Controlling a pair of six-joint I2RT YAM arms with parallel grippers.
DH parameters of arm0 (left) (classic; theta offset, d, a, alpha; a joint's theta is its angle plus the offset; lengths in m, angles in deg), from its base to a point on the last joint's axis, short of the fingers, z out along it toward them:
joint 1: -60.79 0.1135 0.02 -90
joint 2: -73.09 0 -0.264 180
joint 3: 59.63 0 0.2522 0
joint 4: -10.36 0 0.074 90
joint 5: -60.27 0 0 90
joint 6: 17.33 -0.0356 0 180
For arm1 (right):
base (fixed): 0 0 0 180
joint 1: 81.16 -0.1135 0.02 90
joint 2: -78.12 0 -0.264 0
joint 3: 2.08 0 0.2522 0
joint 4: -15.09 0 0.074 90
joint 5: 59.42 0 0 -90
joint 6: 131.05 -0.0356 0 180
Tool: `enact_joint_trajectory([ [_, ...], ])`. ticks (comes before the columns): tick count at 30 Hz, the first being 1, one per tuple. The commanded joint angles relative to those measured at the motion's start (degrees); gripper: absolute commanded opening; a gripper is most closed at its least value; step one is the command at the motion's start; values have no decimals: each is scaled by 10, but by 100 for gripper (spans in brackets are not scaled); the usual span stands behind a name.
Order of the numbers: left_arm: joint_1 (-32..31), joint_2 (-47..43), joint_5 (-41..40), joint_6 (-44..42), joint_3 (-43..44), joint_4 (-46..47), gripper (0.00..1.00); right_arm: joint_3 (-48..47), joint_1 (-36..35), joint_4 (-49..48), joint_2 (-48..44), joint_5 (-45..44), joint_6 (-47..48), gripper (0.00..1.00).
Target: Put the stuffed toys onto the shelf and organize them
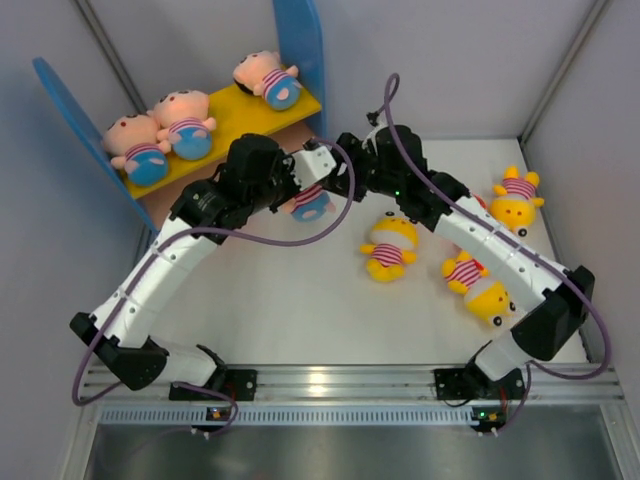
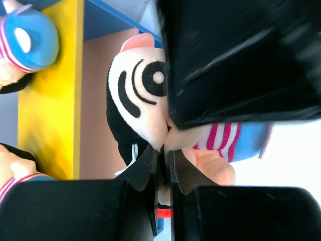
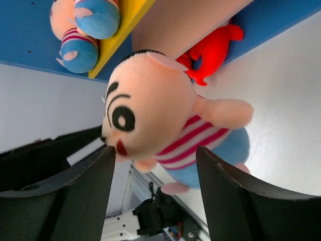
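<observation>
A pink-faced stuffed toy (image 2: 140, 95) in a striped shirt and blue bottoms hangs in front of the shelf (image 1: 240, 110). My left gripper (image 2: 164, 150) is shut on it, pinching the plush where head and body meet. My right gripper (image 3: 155, 155) is open, with its fingers standing either side of the same toy (image 3: 150, 115), apart from it. From above, both grippers meet over this toy (image 1: 310, 203): left gripper (image 1: 312, 180), right gripper (image 1: 345, 178). Three pink-faced toys lie on the yellow upper board (image 1: 140, 145) (image 1: 185, 120) (image 1: 268, 78). A red toy (image 3: 213, 50) sits under the lower board.
Three yellow striped-shirt toys lie on the white table to the right (image 1: 390, 245) (image 1: 478, 283) (image 1: 517, 200). The shelf's blue side panels (image 1: 300, 40) (image 1: 75, 115) rise at the back left. Grey walls close in the table on both sides.
</observation>
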Motion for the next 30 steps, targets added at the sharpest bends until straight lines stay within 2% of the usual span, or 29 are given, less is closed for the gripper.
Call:
enact_joint_trajectory([
  [1, 18, 7, -2, -13, 35, 52, 0, 23, 26, -73, -72, 58, 106, 66],
  [5, 40, 5, 35, 19, 48, 51, 0, 99, 35, -158, -157, 49, 314, 70],
  [6, 47, 5, 43, 27, 48, 49, 0, 115, 35, -170, -189, 84, 424, 72],
  [8, 53, -1, 84, 45, 44, 49, 0, 157, 35, -181, -221, 138, 542, 74],
  [9, 55, -3, 101, 51, 44, 43, 0, 187, 35, -173, -250, 199, 662, 76],
  [11, 57, -7, 156, 69, 47, 28, 0, 212, 35, -147, -276, 258, 779, 80],
  [12, 57, -9, 174, 77, 47, 21, 0, 226, 35, -101, -297, 304, 879, 80],
  [14, 57, -15, 233, 98, 49, 3, 0, 239, 35, -70, -317, 318, 946, 83],
  [15, 57, -17, 248, 101, 49, -5, 0, 237, 36, -50, -326, 319, 1010, 84],
  [17, 57, -24, 287, 108, 51, -20, 0, 216, 36, 52, -314, 333, 1089, 84],
  [19, 57, -30, 303, 108, 52, -26, 0, 182, 36, 124, -302, 331, 1112, 84],
  [22, 57, -35, 321, 112, 52, -30, 0, 175, 27, 141, -290, 314, 1140, 84],
  [27, 57, -34, 344, 120, 55, -30, 0, 198, 15, 83, -284, 260, 1135, 84],
  [30, 57, -35, 362, 125, 59, -31, 0, 199, 15, 54, -276, 272, 1124, 83],
])
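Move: The boy doll is held in the shut left gripper by the edge of its head; its middle is about 6 cm to that hand's right and 2 cm lower. From the half-open right gripper it lies some 6 cm to the left and 3 cm below. The yellow board's near-right corner is roughly 20 cm ahead of the left hand and 8 cm right; the yellow toy on the table is level ahead, 28 cm right and 28 cm below. Keep the doll's head edge pinched in the left gripper; after a slight forward lift, swing it back and right about 8 cm, turning some 30 degrees so the fingers point more rightward. Meanwhile draw the right gripper back and right about 14 cm, up and then down, rolling it some 110 degrees around its own finger line and opening wider, so it ends facing the doll's feet. ##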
